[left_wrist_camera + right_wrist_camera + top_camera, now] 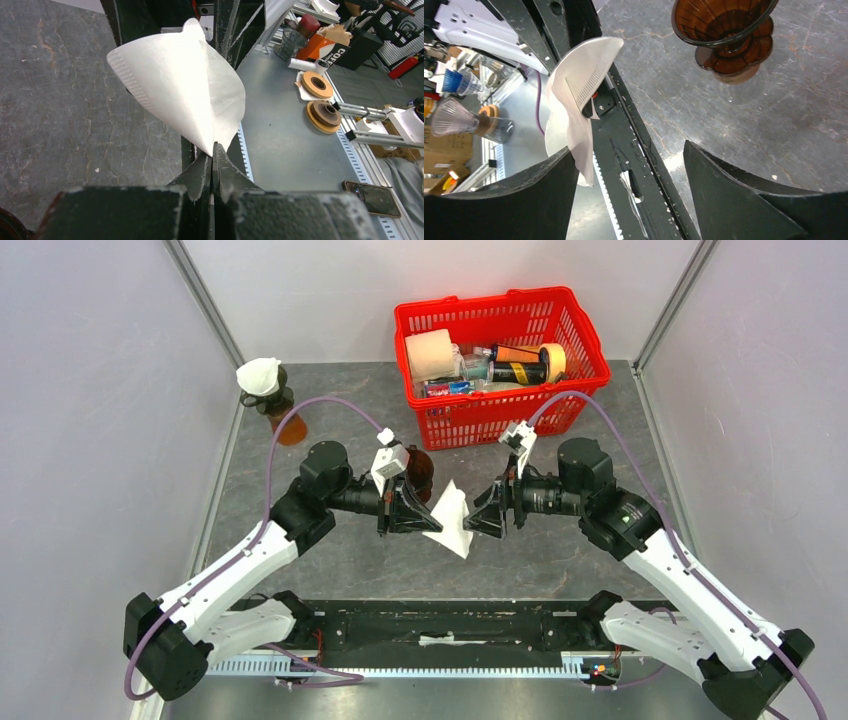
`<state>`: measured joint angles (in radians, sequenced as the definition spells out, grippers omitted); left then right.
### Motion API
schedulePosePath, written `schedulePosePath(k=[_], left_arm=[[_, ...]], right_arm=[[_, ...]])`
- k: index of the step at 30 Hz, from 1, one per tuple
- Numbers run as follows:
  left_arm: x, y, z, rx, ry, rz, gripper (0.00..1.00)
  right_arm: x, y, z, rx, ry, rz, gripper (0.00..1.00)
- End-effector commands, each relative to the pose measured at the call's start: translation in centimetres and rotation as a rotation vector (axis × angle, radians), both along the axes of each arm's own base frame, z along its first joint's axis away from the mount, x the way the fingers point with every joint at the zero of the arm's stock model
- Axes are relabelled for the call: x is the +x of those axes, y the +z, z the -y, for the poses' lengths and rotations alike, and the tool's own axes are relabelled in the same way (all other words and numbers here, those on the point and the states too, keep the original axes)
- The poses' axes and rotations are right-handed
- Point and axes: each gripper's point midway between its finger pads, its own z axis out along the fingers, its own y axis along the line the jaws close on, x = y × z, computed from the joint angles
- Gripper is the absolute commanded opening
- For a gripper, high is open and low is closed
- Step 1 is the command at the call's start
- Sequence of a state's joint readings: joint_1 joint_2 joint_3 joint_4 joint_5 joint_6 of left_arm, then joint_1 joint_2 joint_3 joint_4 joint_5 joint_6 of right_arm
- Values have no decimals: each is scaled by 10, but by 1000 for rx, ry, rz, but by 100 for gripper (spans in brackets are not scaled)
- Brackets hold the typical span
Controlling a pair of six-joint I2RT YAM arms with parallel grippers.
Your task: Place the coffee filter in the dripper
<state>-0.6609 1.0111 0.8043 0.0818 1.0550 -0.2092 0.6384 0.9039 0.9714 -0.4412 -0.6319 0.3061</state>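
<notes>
My left gripper (430, 519) (214, 148) is shut on the pointed tip of the white paper coffee filter (450, 520) (180, 85), holding it in the air with its cone partly spread. From the other side, my right gripper (473, 523) (629, 157) faces it with jaws wide open. The filter (576, 100) hangs just beside that gripper's left finger (524, 195), and its lower corner lies at the finger's inner edge. The brown translucent dripper (421, 469) (724, 30) stands empty on the table, just behind my left gripper.
A red basket (500, 310) with several bottles and rolls stands at the back centre. At the back left, a brown carafe (283, 420) carries a white filter cone (260, 376). A black rail (440, 625) runs along the near edge.
</notes>
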Motion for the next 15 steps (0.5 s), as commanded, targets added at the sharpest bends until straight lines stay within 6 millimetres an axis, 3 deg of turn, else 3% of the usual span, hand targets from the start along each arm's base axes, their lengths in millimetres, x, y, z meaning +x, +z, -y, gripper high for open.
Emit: schedulePosePath(k=[1,10,15], left_arm=[[-6,11,2,-35,-42,17,2],[-7,12,3,-45,-50,25,2],[-5,14,6,-45,-59,20,2]], right_arm=[[0,15,-8,60,33,24,77],[-8,16,-13,97,84,1,60],[-11,17,-24,118,145,-33,58]])
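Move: The filter, opened into a cone, hangs from the shut left fingers, its middle about 4 cm to the right of that hand, 1 cm ahead and level. From the right hand its middle lies about 4 cm left, 1 cm back and level, its near edge already in the open gap beside the rear finger. The brown dripper on its glass stands about 12 cm ahead of the right hand, 11 cm left and 13 cm below. Narrow the wide-open right fingers to a little over half open around the near edge of the filter, without closing them fully. Meanwhile ease the right gripper about 1.5 cm to the left, deeper over the paper, rising slightly and turning some 5 degrees. Keep the left fingers shut on the filter and that hand practically still. ##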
